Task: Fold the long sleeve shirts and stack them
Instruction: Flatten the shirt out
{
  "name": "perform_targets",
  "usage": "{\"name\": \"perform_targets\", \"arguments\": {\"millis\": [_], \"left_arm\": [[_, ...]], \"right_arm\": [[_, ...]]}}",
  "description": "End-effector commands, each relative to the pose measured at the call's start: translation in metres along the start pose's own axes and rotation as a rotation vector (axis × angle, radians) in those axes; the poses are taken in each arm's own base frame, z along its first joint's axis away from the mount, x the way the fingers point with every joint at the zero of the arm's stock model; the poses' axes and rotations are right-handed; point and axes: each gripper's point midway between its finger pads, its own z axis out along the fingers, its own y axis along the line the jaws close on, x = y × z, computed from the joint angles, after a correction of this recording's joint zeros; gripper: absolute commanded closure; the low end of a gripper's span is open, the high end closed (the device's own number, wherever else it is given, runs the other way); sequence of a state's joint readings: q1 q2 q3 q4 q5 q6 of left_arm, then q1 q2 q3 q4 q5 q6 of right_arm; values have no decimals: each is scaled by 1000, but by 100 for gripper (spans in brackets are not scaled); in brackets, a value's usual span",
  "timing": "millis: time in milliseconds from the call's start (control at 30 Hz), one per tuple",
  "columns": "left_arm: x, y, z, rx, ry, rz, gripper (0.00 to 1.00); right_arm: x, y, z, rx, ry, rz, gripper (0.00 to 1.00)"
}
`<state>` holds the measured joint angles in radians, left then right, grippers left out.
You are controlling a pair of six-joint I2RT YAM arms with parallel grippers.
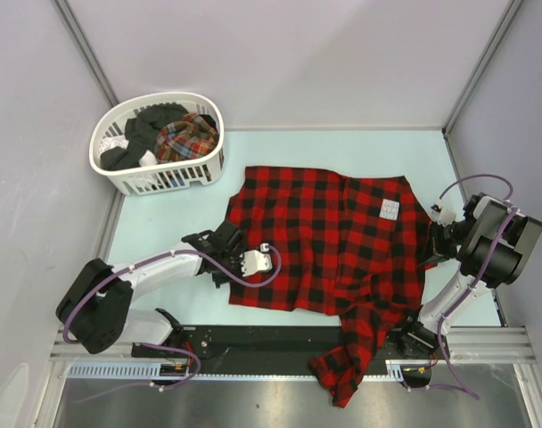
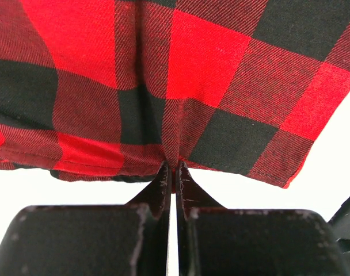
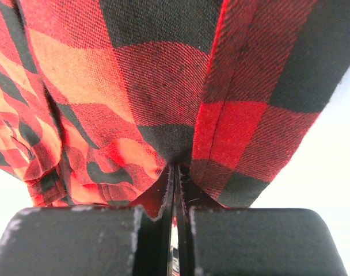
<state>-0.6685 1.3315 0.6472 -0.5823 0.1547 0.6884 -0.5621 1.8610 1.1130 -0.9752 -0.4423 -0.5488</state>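
A red-and-black checked flannel shirt [image 1: 329, 236] lies spread on the pale table, one sleeve hanging over the near edge. At its left edge my left gripper [image 1: 229, 252] is shut on a pinch of the cloth; the left wrist view shows the shirt [image 2: 181, 86] bunched into the closed left gripper [image 2: 172, 167]. On the shirt's right edge my right gripper [image 1: 430, 242] is shut on the fabric, and in the right wrist view folds of the shirt [image 3: 163, 86] gather at the closed right gripper [image 3: 176, 168]. A second shirt of finer plaid [image 1: 189, 138] lies in the basket.
A white slatted basket [image 1: 155, 183] stands at the back left, holding dark clothes and the plaid shirt. A black rail [image 1: 253, 339] runs along the near edge under the hanging sleeve. Grey walls enclose the table on three sides.
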Motion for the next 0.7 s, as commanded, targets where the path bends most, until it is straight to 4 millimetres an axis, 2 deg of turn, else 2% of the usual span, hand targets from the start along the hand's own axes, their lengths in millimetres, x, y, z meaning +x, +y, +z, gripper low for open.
{"name": "perform_targets", "arguments": {"millis": [0, 133, 200, 233, 267, 300, 333, 367, 467, 500, 567, 600, 667], "left_arm": [[46, -11, -4, 0, 164, 45, 100], [50, -13, -6, 3, 173, 47, 100], [47, -13, -6, -1, 165, 33, 100], [45, -12, -7, 0, 159, 25, 99], [41, -11, -8, -2, 150, 13, 96], [38, -11, -8, 2, 140, 4, 86], [32, -13, -9, 18, 116, 0, 83], [27, -15, -12, 35, 99, -7, 78], [16, -17, -18, 56, 50, -22, 71], [13, -16, -20, 55, 37, -29, 63], [3, -16, -26, 69, -2, -42, 57], [1, -15, -28, 69, -16, -49, 52], [-4, -11, -30, 63, -32, -60, 49]], "right_arm": [[-62, -50, 5, 187, -153, -134, 100], [-72, -48, -3, 180, -173, -136, 100], [-72, -40, -9, 126, -186, -120, 100], [-77, -41, -19, 110, -213, -109, 95], [-73, -28, -24, 26, -218, -103, 86], [-74, -25, -31, -5, -236, -97, 61], [-80, -22, -42, -30, -262, -108, 52], [-74, -13, -50, -92, -264, -94, 46], [-76, -10, -72, -128, -289, -114, 44], [-76, -11, -75, -129, -296, -117, 39], [-82, -13, -82, -131, -321, -122, 35], [-84, -15, -80, -128, -325, -99, 34], [-94, -20, -76, -135, -352, -84, 33]]}}
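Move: At the left fingertips, already pinched shut, is the shirt's left hem. The shirt's near left corner lies about 5 cm straight back, and the table's front edge roughly 12 cm straight back of the hand, slightly below it. Between the right hand's closed fingers is the shirt's right edge; from there the white label is some 15 cm ahead and 11 cm left, the shirt's far right corner about 24 cm ahead and 7 cm left. Drawing the pinched hem about 1.5 cm outward to the left just above the table, the left hand then opens halfway to let go and slides back some 2 cm. The right hand holds nearly still at first, then opens wide and leaves the shirt's right edge, going forward, right and up by 6–7 cm each while its fingertips swing forward some 20 degrees. ##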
